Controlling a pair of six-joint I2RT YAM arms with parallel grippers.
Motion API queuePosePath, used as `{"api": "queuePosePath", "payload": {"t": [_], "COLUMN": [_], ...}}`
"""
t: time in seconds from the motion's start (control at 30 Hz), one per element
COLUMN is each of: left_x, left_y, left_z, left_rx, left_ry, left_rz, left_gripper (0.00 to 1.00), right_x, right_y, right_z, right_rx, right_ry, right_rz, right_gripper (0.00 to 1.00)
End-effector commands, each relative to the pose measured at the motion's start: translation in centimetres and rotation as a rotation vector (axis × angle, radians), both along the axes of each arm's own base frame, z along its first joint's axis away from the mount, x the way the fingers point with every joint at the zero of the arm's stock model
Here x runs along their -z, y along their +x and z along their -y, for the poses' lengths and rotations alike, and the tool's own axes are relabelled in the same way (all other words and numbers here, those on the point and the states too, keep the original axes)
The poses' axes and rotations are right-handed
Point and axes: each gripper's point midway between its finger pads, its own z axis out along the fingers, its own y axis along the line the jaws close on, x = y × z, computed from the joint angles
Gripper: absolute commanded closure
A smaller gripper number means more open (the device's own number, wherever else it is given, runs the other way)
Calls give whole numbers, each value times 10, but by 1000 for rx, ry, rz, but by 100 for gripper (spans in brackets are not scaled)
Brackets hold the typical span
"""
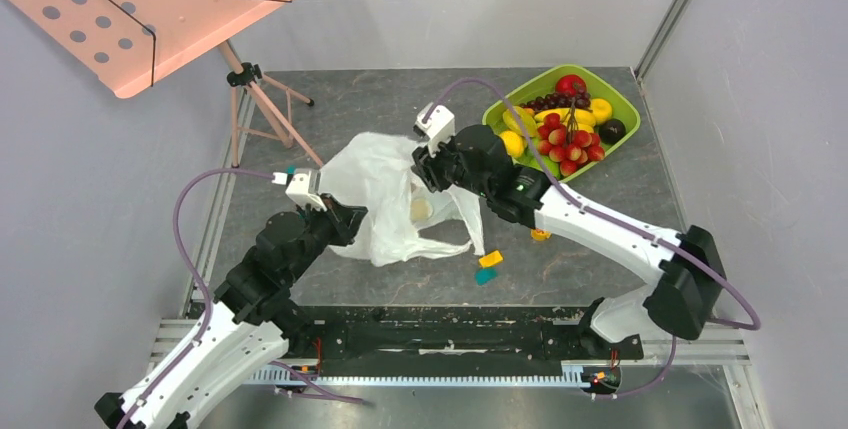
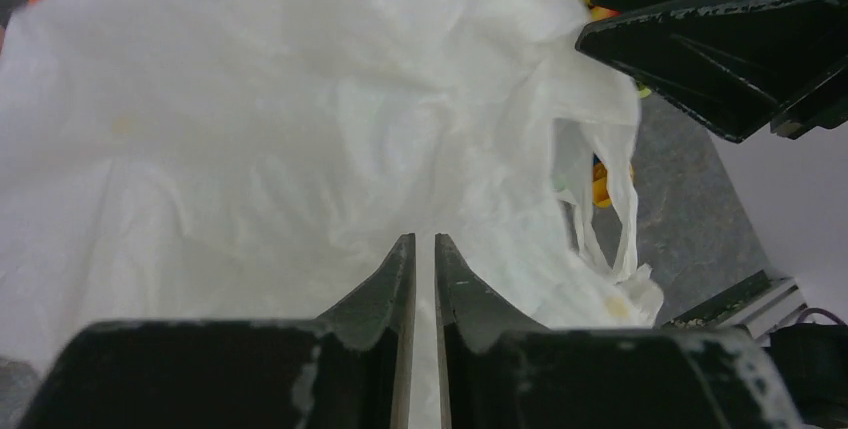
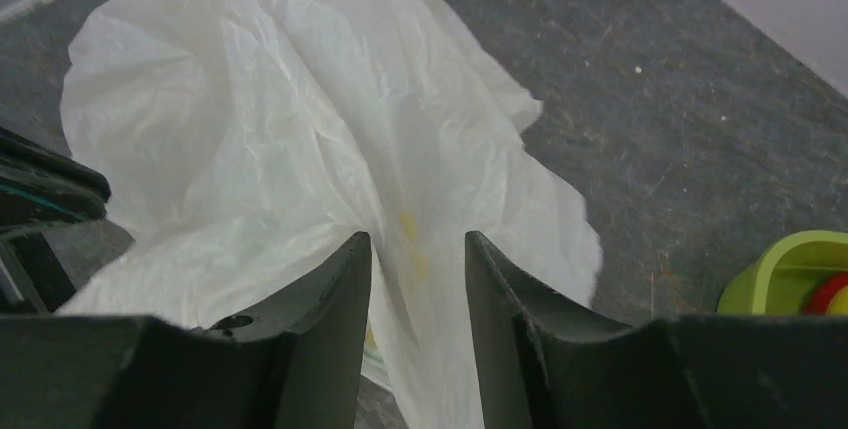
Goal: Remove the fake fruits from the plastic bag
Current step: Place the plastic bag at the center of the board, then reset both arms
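The plastic bag point(image 1: 385, 194) lies crumpled in the middle of the table, translucent white, and fills the left wrist view point(image 2: 300, 129) and the right wrist view point(image 3: 290, 129). My left gripper point(image 1: 347, 217) is shut on the bag's left edge, and thin film shows between its nearly closed jaws point(image 2: 425, 249). My right gripper point(image 1: 432, 161) is partly open around a raised fold at the bag's far right point(image 3: 418, 244). A pale round fruit point(image 1: 420, 209) shows faintly through the bag. The red-and-yellow bunch point(image 1: 570, 144) and a red round fruit point(image 1: 570, 84) lie in the green tray point(image 1: 628, 107).
The tray at the back right also holds yellow bananas point(image 1: 560, 116), dark grapes point(image 1: 548, 102) and a dark round piece point(image 1: 612, 130). Small coloured blocks point(image 1: 489, 260) lie beside the bag's near right. A pink music stand point(image 1: 150, 9) on tripod legs point(image 1: 268, 104) stands at the back left. Walls close both sides.
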Motion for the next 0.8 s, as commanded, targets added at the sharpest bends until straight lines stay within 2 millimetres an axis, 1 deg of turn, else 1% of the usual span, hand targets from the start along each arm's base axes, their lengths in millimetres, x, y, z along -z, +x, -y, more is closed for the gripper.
{"api": "queuePosePath", "payload": {"t": [0.0, 0.03, 0.07, 0.13, 0.17, 0.2, 0.3, 0.33, 0.37, 0.4, 0.5, 0.53, 0.6, 0.7, 0.77], "left_x": [6, 6, 8, 8, 10, 10, 13, 14, 15, 15, 15, 16, 16, 20, 23], "left_y": [3, 2, 2, 2, 2, 2, 2, 2, 2, 2, 1, 1, 1, 0, -3], "left_z": [-6, -6, -7, -9, -11, -11, -11, -10, -9, -6, -2, -2, -3, -8, -5], "left_rx": [-18, -20, -24, -31, -38, -42, -41, -35, -27, -10, 18, 15, -2, -25, 7], "left_ry": [60, 60, 60, 57, 60, 60, 71, 79, 82, 90, 103, 102, 93, 105, 123], "left_rz": [-22, -23, -24, -19, -18, -18, -22, -28, -33, -35, -48, -53, -68, -102, -114], "left_gripper": [80, 77, 72, 60, 52, 45, 17, 11, 5, 1, 0, 0, 0, 0, 0], "right_x": [0, -1, -5, -10, -12, -14, -14, -16, -12, -11, 2, 4, 13, 32, 45], "right_y": [4, 6, 6, 6, 5, 4, 1, -2, -4, -7, -19, -24, -33, -46, -54], "right_z": [4, 9, 14, 24, 28, 33, 48, 53, 59, 64, 81, 86, 101, 123, 138], "right_rx": [29, 54, 71, 99, 106, 115, 157, 167, 179, 190, 216, 224, 257, 311, 349], "right_ry": [-14, -15, -14, -19, -18, -22, -24, -15, -14, -6, 6, 17, 39, 61, 62], "right_rz": [12, 24, 40, 62, 71, 81, 87, 88, 81, 76, 47, 39, 16, -16, -40], "right_gripper": [49, 41, 34, 25, 22, 20, 17, 16, 15, 14, 10, 6, 2, 2, 2]}}
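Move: The plastic bag billows in the air between the hands. Its middle is about 5 cm to the right of the left hand, 3 cm ahead and some 12 cm below; from the right hand it is 6 cm left, 6 cm back and 16 cm down. Low on the board, the yellow block is about 17 cm back and 13 cm right of the right hand, while the green basket's middle is about 8 cm ahead and 26 cm right of it. Letting go of the plastic bag, the left fingers spread from nearly shut to wide as that hand sinks about 4 cm, tipping slightly downward. The right fingers, already part open, widen fully; that hand dips and comes back up, then swings right about 11 cm and somewhat back, away from the bag, sinking again at the end and turning some 15 degrees clockwise. ##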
